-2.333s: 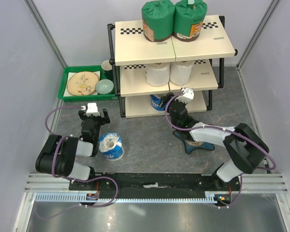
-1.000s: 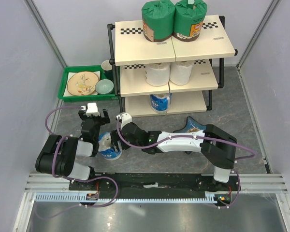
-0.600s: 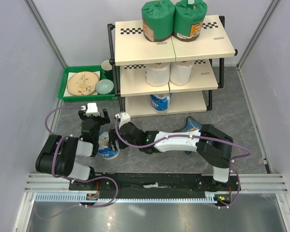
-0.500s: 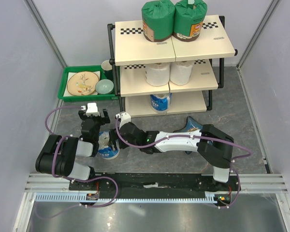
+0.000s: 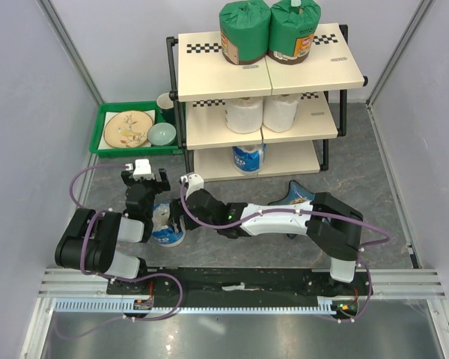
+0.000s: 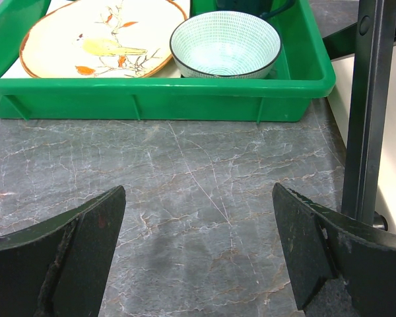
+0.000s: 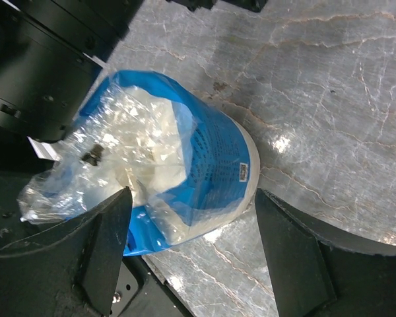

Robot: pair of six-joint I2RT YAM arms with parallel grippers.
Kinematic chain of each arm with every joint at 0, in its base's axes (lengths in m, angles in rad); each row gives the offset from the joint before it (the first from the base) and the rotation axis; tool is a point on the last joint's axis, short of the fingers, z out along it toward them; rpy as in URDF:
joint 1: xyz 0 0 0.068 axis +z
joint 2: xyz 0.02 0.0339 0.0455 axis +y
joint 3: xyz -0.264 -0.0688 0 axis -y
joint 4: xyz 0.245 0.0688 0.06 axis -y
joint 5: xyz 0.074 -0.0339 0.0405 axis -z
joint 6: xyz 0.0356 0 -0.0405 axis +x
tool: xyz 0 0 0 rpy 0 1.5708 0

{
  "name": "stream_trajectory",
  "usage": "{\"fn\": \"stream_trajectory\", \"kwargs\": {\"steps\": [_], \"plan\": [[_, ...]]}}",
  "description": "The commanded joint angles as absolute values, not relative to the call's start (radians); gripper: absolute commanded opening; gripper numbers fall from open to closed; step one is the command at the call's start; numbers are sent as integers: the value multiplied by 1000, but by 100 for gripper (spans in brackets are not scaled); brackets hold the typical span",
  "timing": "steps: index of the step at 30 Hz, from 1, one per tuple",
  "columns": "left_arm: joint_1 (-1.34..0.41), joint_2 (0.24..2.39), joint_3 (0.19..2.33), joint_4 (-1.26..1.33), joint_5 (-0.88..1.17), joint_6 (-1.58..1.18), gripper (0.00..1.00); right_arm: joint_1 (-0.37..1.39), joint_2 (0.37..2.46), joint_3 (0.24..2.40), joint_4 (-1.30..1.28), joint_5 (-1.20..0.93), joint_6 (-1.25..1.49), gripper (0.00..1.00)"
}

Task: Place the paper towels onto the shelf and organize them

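Observation:
The shelf (image 5: 343,69) stands at the back. Two green paper towel rolls (image 5: 245,31) are on its top board, two white rolls (image 5: 244,114) on the middle board, and one blue-and-white roll (image 5: 248,158) on the bottom board. Another blue-and-white roll (image 5: 165,232) lies on the floor by the left arm. My right gripper (image 5: 174,217) reaches across to it. In the right wrist view the roll (image 7: 185,158) sits between the open fingers (image 7: 99,251), not clamped. My left gripper (image 5: 142,179) is open and empty above bare floor (image 6: 198,198).
A green tray (image 5: 99,146) with a plate (image 6: 99,33) and a bowl (image 6: 224,43) sits left of the shelf. A black shelf post (image 6: 373,112) is close to my left gripper's right finger. A blue star-shaped dish (image 5: 304,199) lies under the right arm.
The right arm has swung from the bottom shelf over to the floor roll and set its open jaws around it. In the last half second it has hardly moved. The left arm is still.

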State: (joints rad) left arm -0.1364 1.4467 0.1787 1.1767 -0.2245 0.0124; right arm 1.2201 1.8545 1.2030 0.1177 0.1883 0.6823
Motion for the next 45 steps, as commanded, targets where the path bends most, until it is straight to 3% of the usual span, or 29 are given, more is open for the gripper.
{"fn": "stream_trajectory", "kwargs": {"steps": [1, 16, 26, 29, 31, 38, 42, 45], "plan": [[-132, 1450, 193, 1220, -221, 23, 99, 1226, 1858, 1270, 144, 186, 689, 83], [-132, 1450, 193, 1220, -221, 21, 99, 1226, 1950, 1379, 48, 213, 673, 82], [-132, 1448, 193, 1220, -221, 21, 99, 1232, 2005, 1423, -76, 264, 670, 75], [-132, 1448, 193, 1220, -221, 21, 99, 1239, 2028, 1451, -109, 268, 661, 70], [-132, 1450, 193, 1220, -221, 25, 99, 1241, 2045, 1469, -117, 262, 655, 56], [-132, 1450, 193, 1220, -221, 23, 99, 1243, 2063, 1489, -147, 256, 652, 40], [-132, 1450, 193, 1220, -221, 23, 99, 1243, 2037, 1479, -166, 293, 643, 22], [-132, 1450, 193, 1220, -221, 23, 99, 1244, 1971, 1428, -166, 349, 643, 19]]}}
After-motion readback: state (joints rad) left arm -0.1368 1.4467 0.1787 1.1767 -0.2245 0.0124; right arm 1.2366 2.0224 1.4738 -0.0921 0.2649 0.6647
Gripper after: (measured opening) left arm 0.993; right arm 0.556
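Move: The last blue paper towel roll stands just off the right fingertips, its middle about 5 cm to the left, 1 cm back and some 5 cm lower. The shelf's near left post meets the table about 12 cm ahead and 4 cm to the right. The blue roll on the bottom shelf is roughly 19 cm ahead and 22 cm to the right. From the idle left hand, the last roll lies about 17 cm back, 6 cm right and 5 cm below. The last blue roll gets pinched at its near upper rim: the right hand first rises about 2.5 cm while easing left, drops some 4 cm, then edges left onto the roll. Its wide-open fingers close to a bit over half and stop on the roll, one at the filmy open top and the other against the blue side. ##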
